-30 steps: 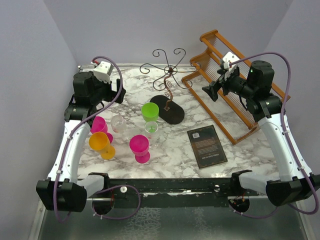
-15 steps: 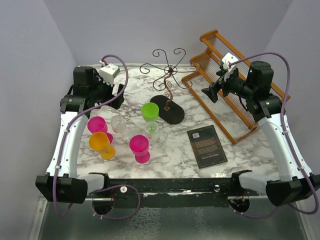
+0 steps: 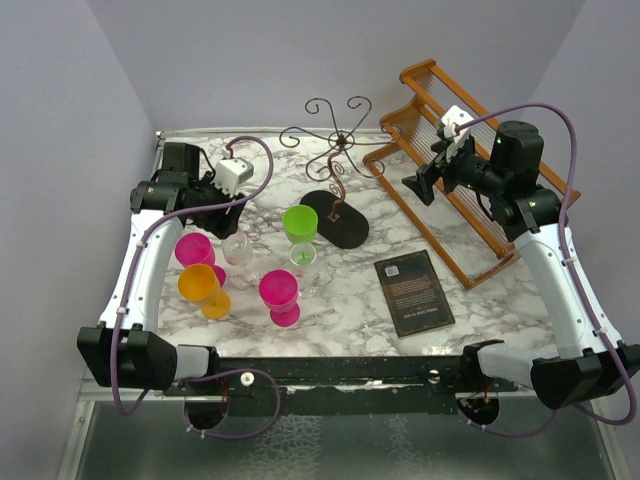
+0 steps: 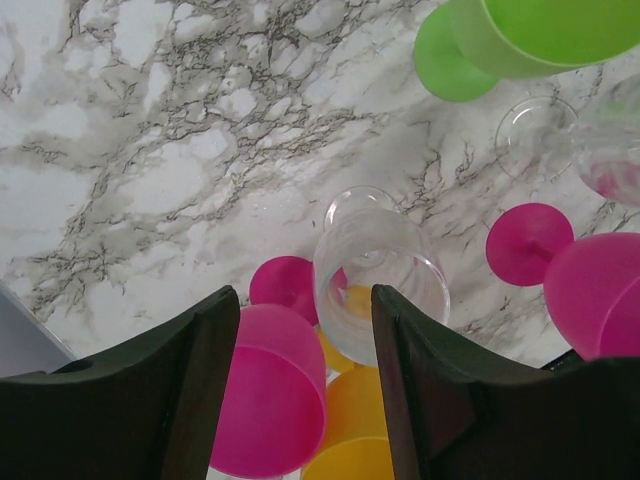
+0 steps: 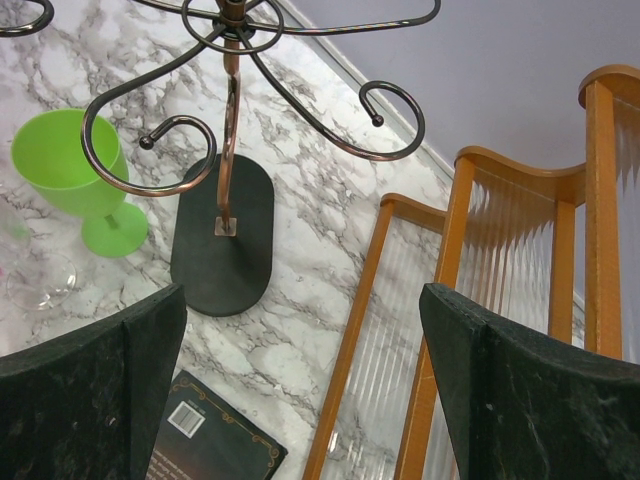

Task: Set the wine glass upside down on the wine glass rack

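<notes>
Several wine glasses stand at the table's left. A clear wine glass (image 3: 237, 245) (image 4: 375, 280) stands upright among a pink one (image 3: 193, 248) (image 4: 270, 390) and an orange one (image 3: 199, 283) (image 4: 372, 430). My left gripper (image 3: 228, 215) (image 4: 305, 295) hovers above them, jaws partly apart and empty. Its right finger (image 4: 420, 390) overlaps the clear glass's rim. The wine glass rack (image 3: 335, 150) (image 5: 230, 150), dark wire with curled arms on a black oval base, carries nothing. My right gripper (image 3: 418, 185) (image 5: 302, 295) is open in the air, right of it.
A green glass (image 3: 299, 222) (image 4: 520, 35), another clear glass (image 3: 303, 258) and a second pink glass (image 3: 279, 292) stand near the rack's base. A wooden slatted dish rack (image 3: 470, 190) (image 5: 520, 260) fills the back right. A dark book (image 3: 413, 290) lies in front of it.
My left arm has come down to above the cluster of glasses, and its jaws have narrowed. The right arm has not moved.
</notes>
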You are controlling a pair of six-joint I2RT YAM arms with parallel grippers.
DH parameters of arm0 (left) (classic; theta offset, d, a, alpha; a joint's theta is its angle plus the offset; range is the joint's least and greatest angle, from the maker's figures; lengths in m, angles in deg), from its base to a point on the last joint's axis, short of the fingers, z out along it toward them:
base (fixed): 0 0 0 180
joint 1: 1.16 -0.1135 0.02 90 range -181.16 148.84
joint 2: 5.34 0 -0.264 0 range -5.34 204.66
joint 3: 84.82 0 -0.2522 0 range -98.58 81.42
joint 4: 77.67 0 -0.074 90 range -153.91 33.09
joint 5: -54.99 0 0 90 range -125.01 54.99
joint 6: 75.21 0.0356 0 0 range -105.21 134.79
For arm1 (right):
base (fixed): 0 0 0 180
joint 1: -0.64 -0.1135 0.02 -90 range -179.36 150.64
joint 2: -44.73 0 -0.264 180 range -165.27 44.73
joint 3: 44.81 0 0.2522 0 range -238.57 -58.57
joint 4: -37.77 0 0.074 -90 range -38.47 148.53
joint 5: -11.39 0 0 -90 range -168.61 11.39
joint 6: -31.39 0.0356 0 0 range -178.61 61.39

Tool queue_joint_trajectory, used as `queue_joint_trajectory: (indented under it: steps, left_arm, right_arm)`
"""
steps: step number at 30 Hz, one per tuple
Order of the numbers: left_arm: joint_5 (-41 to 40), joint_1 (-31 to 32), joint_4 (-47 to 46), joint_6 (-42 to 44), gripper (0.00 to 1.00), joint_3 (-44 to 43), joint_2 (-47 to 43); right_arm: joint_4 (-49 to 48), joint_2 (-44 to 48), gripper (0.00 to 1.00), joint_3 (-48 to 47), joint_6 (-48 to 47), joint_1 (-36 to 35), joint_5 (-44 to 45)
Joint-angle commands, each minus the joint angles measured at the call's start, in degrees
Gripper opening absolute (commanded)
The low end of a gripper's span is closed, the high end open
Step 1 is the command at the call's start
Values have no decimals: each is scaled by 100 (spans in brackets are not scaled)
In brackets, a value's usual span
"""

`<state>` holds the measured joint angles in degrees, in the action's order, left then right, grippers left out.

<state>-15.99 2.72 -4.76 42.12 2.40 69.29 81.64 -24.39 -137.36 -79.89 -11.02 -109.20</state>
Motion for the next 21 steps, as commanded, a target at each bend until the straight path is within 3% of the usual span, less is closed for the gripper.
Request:
queue_joint_trajectory:
  steps: [1,8,17,21]
  left_arm:
    - [-69,47,179,270,57,111,78]
    - [-139,96,52,321,51,392,199]
    - [-90,164,-90,317,21,562,427]
    - [-134,166,-164,299,1,495,432]
  right_arm:
    - [46,-31,100,-32,10,-27,-113]
    - [21,-31,100,2,-8,-27,-101]
    - [-4,-2,100,68,-55,-28,-36]
    - [-5,-13,100,23,-65,-23,38]
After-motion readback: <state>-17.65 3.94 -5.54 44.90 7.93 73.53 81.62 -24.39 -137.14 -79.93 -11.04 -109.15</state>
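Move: The clear wine glass just beneath the left hand is the one it goes for: the glass's middle is about 3 cm back, 2 cm to the right and 11 cm below. Of that glass, one pink glass stands some 8 cm to the left, and the orange one 8 cm left and 7 cm nearer the base; the green one is 13 cm right and 5 cm farther out. From the right hand, the clear glass lies roughly 37 cm left, 7 cm back and 23 cm down. The left hand sinks about 5 cm almost straight down over the near-left clear wine glass, easing back barely a centimetre while the fingers tip some 10 degrees further towards pointing down. On the way the half-open fingers close nearly shut and pinch the thin wall at the left, far side of the rim, one finger inside the bowl and the other outside. ##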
